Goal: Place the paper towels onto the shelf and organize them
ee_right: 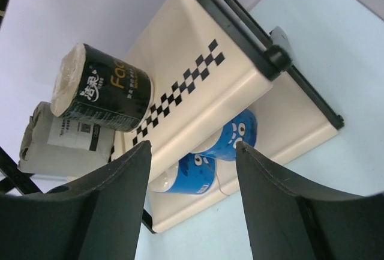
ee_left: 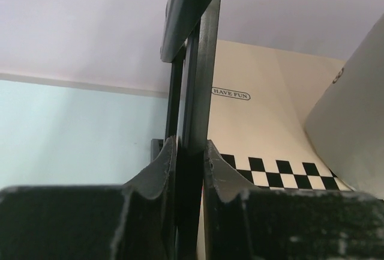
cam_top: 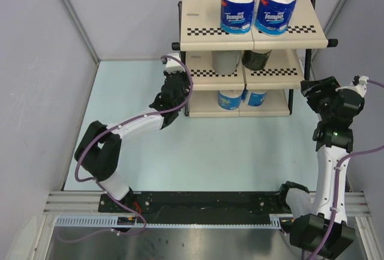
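Observation:
The shelf (cam_top: 195, 38) stands at the back of the table with all the paper towels on it. Two blue-wrapped rolls (cam_top: 239, 9) (cam_top: 276, 9) stand on top, a grey roll (cam_top: 225, 62) and a dark-wrapped roll (cam_top: 258, 59) in the middle, and two blue rolls (cam_top: 229, 99) on the bottom tier. My left gripper (cam_top: 180, 87) (ee_left: 189, 152) is shut on the black post (ee_left: 193, 110) at the shelf's left front corner. My right gripper (cam_top: 309, 92) (ee_right: 193, 149) hangs open by the shelf's right end, holding nothing. It looks at the dark roll (ee_right: 102, 95), grey roll (ee_right: 63, 137) and blue rolls (ee_right: 189, 176).
Grey walls close in the pale blue table (cam_top: 210, 152) on the left, back and right. The shelf's black side bar with its round end cap (ee_right: 273, 56) juts toward my right gripper. The arm bases sit on the rail (cam_top: 204, 203) at the near edge.

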Robot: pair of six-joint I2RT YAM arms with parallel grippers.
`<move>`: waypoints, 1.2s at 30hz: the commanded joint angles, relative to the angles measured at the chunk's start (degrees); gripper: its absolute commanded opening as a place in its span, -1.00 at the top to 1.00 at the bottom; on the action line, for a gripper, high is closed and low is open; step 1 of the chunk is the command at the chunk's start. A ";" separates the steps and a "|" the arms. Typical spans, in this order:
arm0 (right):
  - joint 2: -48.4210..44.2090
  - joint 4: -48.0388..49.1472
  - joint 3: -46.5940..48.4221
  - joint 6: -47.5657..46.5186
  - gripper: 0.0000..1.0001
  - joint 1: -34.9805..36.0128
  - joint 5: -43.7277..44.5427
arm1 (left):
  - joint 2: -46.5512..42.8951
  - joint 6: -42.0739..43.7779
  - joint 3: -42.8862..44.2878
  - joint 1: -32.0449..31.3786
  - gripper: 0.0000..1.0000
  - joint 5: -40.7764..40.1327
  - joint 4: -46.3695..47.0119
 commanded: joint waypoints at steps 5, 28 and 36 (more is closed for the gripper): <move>-0.07 0.00 1.85 -2.37 -0.28 -0.25 -3.51 | -7.04 -8.16 -4.75 8.44 0.99 -10.37 -5.74; 0.45 0.01 1.15 -3.07 -0.30 -0.16 -3.77 | -18.55 -3.24 -14.68 16.53 0.99 11.05 -6.90; 1.07 0.53 1.06 -3.25 -0.31 -0.25 -3.86 | -22.60 -3.41 -20.21 19.78 0.99 21.69 -4.70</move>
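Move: The shelf's left front post is already between the left hand's fingers, right at the hand point. The grey roll stands on the middle tier about 17 cm to the right, 6 cm farther out and level in height; the dark roll is some 29 cm right and 7 cm out, also level. From the idle right hand, that post lies roughly 48 cm left, 10 cm ahead and slightly lower. The loaded shelf is dragged left across the table by its left front post, which the left hand keeps pinched between nearly shut fingers. The pull runs some 12 cm left, quick at first, then slower, and bends back towards the base by about 3 cm, mostly near the end. The wrist turns about 8 degrees counter-clockwise, then back again. ##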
